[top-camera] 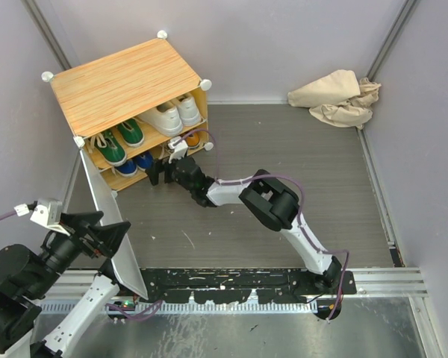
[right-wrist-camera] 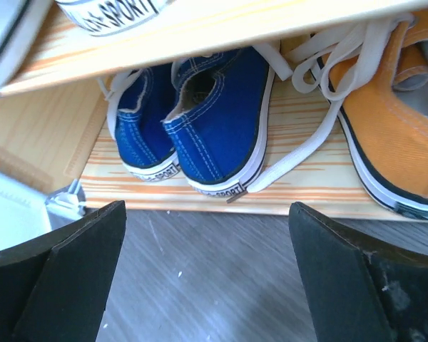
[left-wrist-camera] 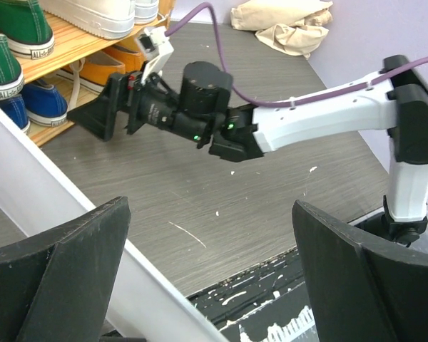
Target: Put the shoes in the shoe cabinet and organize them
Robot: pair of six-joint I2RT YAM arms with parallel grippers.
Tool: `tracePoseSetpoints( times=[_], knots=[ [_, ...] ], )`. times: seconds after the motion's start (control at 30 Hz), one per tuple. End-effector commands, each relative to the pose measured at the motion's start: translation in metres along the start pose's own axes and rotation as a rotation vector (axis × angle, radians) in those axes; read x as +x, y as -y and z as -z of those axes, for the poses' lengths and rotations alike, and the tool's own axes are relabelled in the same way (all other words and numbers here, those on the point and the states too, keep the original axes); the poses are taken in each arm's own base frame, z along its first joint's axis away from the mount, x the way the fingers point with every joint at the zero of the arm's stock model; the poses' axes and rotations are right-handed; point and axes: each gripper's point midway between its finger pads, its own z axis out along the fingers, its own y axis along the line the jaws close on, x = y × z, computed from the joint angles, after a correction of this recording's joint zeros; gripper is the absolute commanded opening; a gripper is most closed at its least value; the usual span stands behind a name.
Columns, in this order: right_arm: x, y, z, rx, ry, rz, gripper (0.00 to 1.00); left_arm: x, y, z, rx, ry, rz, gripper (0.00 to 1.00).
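The shoe cabinet (top-camera: 123,82) stands at the far left with its pale door (top-camera: 127,261) swung open towards me. Green shoes (top-camera: 119,142) and white shoes (top-camera: 172,113) sit on the upper shelf. Blue shoes (right-wrist-camera: 200,121) and orange shoes (right-wrist-camera: 392,135) sit on the cabinet floor, laces trailing. My right gripper (right-wrist-camera: 207,278) is open and empty, low over the floor just in front of the blue pair. My left gripper (left-wrist-camera: 214,271) is open, and the door's free edge (left-wrist-camera: 57,214) runs by its left finger.
A crumpled beige cloth (top-camera: 336,97) lies in the far right corner. Grey walls close in the floor on three sides. A black mounting rail (top-camera: 231,287) runs along the near edge. The right arm (left-wrist-camera: 321,121) stretches across the middle of the floor.
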Motion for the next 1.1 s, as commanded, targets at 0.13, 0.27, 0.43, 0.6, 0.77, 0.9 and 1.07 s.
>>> tracePoseSetpoints(
  times=[0.13, 0.27, 0.43, 0.6, 0.77, 0.9, 1.07],
  knots=[
    [-0.075, -0.029, 0.065, -0.016, 0.064, -0.002, 1.00, 0.018, -0.014, 0.023, -0.084, -0.070, 0.046, 0.98],
    [-0.062, -0.015, 0.096, 0.029, -0.030, 0.055, 1.00, 0.007, -0.017, 0.036, -0.103, 0.018, 0.082, 0.98],
    [-0.070, 0.013, 0.126, 0.172, -0.092, 0.124, 1.00, 0.009, -0.044, 0.057, -0.245, 0.073, 0.116, 0.98],
    [-0.101, 0.046, 0.162, 0.303, -0.091, 0.134, 1.00, 0.023, -0.057, 0.046, -0.293, 0.074, 0.139, 0.98],
    [-0.162, 0.086, 0.220, 0.413, 0.036, 0.053, 1.00, 0.025, -0.042, 0.004, -0.203, 0.060, 0.179, 0.98],
    [-0.199, 0.109, 0.265, 0.525, 0.103, 0.044, 1.00, 0.017, -0.028, -0.046, -0.130, 0.064, 0.218, 0.98],
    [-0.210, 0.114, 0.292, 0.561, 0.078, 0.056, 1.00, -0.024, 0.002, -0.124, 0.001, 0.132, 0.222, 0.98]
  ],
)
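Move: The cabinet door stands open below the left hand, its middle about 8 cm ahead, 9 to the left and 17 lower; the green shoes on the upper shelf are roughly 35 ahead, 16 left and 10 below. From the right hand, already open at the lower shelf, the blue shoes lie about 11 ahead and 11 left, the orange pair 14 ahead and 8 right, and the white shoes 15 ahead, 9 right and some 17 higher. The left hand's open fingers come against the door's outer face and push it forward and right towards the cabinet: the hand first draws back and about 6 cm left, sinks, then sweeps some 9 cm forward and 7 right, tipping slightly down. The right hand, fingers still open, backs out from the blue shoes, then swings about 30 cm right and rises nearly 20, turning clockwise some 30 degrees. ##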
